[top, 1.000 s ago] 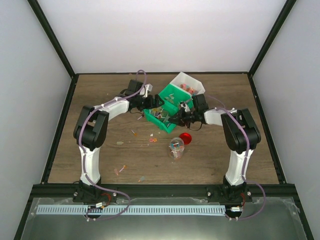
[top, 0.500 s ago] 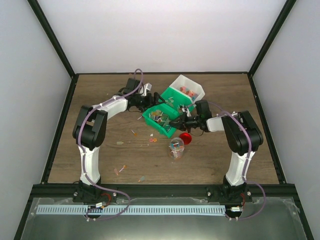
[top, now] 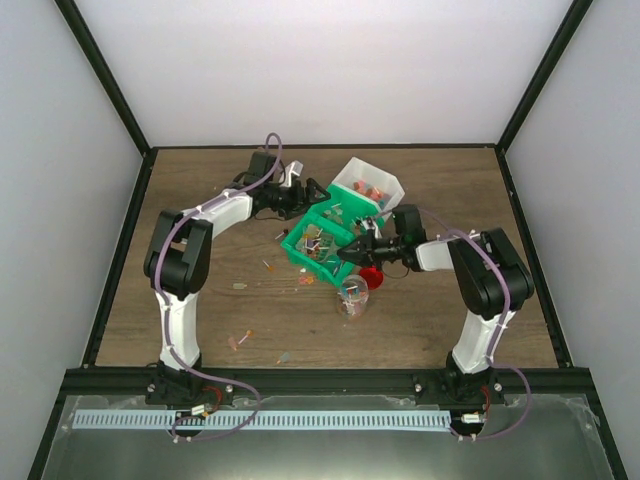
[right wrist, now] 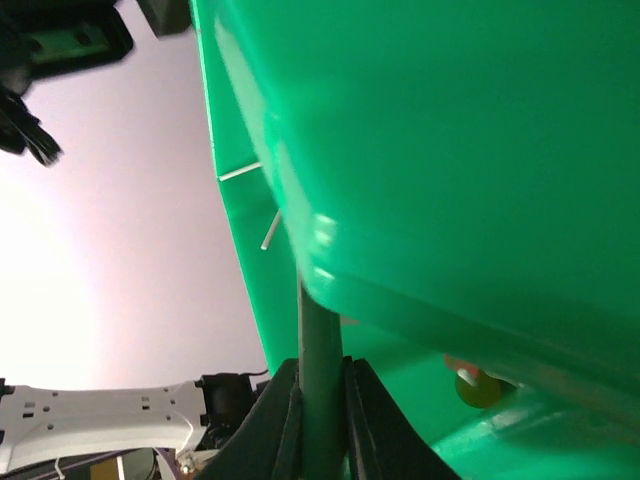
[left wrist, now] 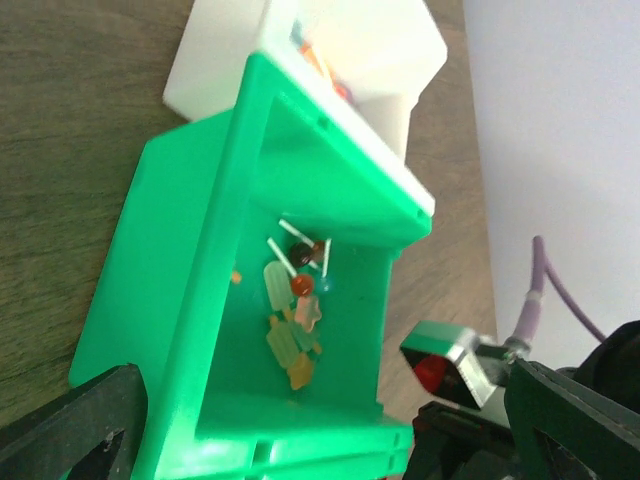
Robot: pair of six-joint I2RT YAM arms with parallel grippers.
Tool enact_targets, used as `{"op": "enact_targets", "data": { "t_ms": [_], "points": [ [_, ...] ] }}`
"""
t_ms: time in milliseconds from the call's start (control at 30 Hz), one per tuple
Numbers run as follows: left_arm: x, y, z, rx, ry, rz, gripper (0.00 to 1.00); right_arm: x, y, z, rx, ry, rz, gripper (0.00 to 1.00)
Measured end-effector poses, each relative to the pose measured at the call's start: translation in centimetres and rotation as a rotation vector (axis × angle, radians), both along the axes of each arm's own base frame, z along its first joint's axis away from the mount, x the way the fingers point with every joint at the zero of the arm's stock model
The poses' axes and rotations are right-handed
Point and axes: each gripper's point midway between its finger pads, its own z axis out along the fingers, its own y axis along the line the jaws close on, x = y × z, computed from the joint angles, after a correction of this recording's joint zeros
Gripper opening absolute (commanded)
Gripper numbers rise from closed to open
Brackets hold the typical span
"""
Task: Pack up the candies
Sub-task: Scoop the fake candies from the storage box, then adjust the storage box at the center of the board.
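Note:
A green bin point(top: 318, 240) stands on the table, its near corner near a clear jar point(top: 351, 296). Several candies point(left wrist: 292, 320) lie inside the green bin, and more candies point(top: 302, 280) are scattered on the wood. My right gripper point(top: 350, 252) is shut on the handle of a green scoop, which the right wrist view shows pinched between the fingers point(right wrist: 285, 420). My left gripper point(top: 308, 195) stands wide open at the bin's far end. In the left wrist view the bin point(left wrist: 250, 300) sits between the left gripper's point(left wrist: 325, 440) spread fingers, with a gap on the right side.
A white bin point(top: 368, 183) with more sweets leans against the green bin's far side. A round red lid point(top: 371, 277) lies beside the jar. Loose sweets point(top: 240, 340) lie near the front left of the table.
The green bin has slid toward the near side. The left gripper has drawn back slightly toward the far side, still open.

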Motion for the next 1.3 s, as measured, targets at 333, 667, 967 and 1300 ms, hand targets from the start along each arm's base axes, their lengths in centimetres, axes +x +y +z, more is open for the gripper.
{"op": "enact_targets", "data": {
  "t_ms": [333, 667, 967, 1300],
  "points": [
    [0.6, 0.4, 0.7, -0.022, -0.011, 0.006, 1.0, -2.8, -0.4, 0.1, 0.034, 0.009, 0.036, 0.01],
    [0.8, 0.8, 0.8, -0.021, -0.012, 0.013, 1.0, -3.2, -0.8, 2.2, 0.074, -0.046, 0.045, 0.01],
    [1.2, 1.5, 2.1, -0.031, -0.035, 0.029, 1.0, -3.7, -2.7, 2.4, 0.08, -0.038, 0.023, 0.01],
    [1.0, 2.3, 5.0, -0.039, -0.074, 0.046, 1.0, -3.9, -3.5, 3.9, 0.112, -0.055, 0.031, 0.01]
  ]
}}
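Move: The right hand grips the scoop, whose head is down in the green box's near compartment; that compartment's middle lies about 6 cm to its left, level with it and 5 cm lower. The clear jar stands some 10 cm back and 1 cm right, and the red lid 6 cm back and 5 cm right. From the open left hand the near compartment is about 11 cm back, straight behind and 9 cm below. Keeping its grip on the scoop handle, the right hand draws the scoop back about 3 cm through the near compartment. It then lifts and eases to the right, ending some 4 cm higher, with the scoop head brought up and nearer the jar. The left hand, fingers still wide open, backs off the box, rising about 5 cm and going slightly left. ##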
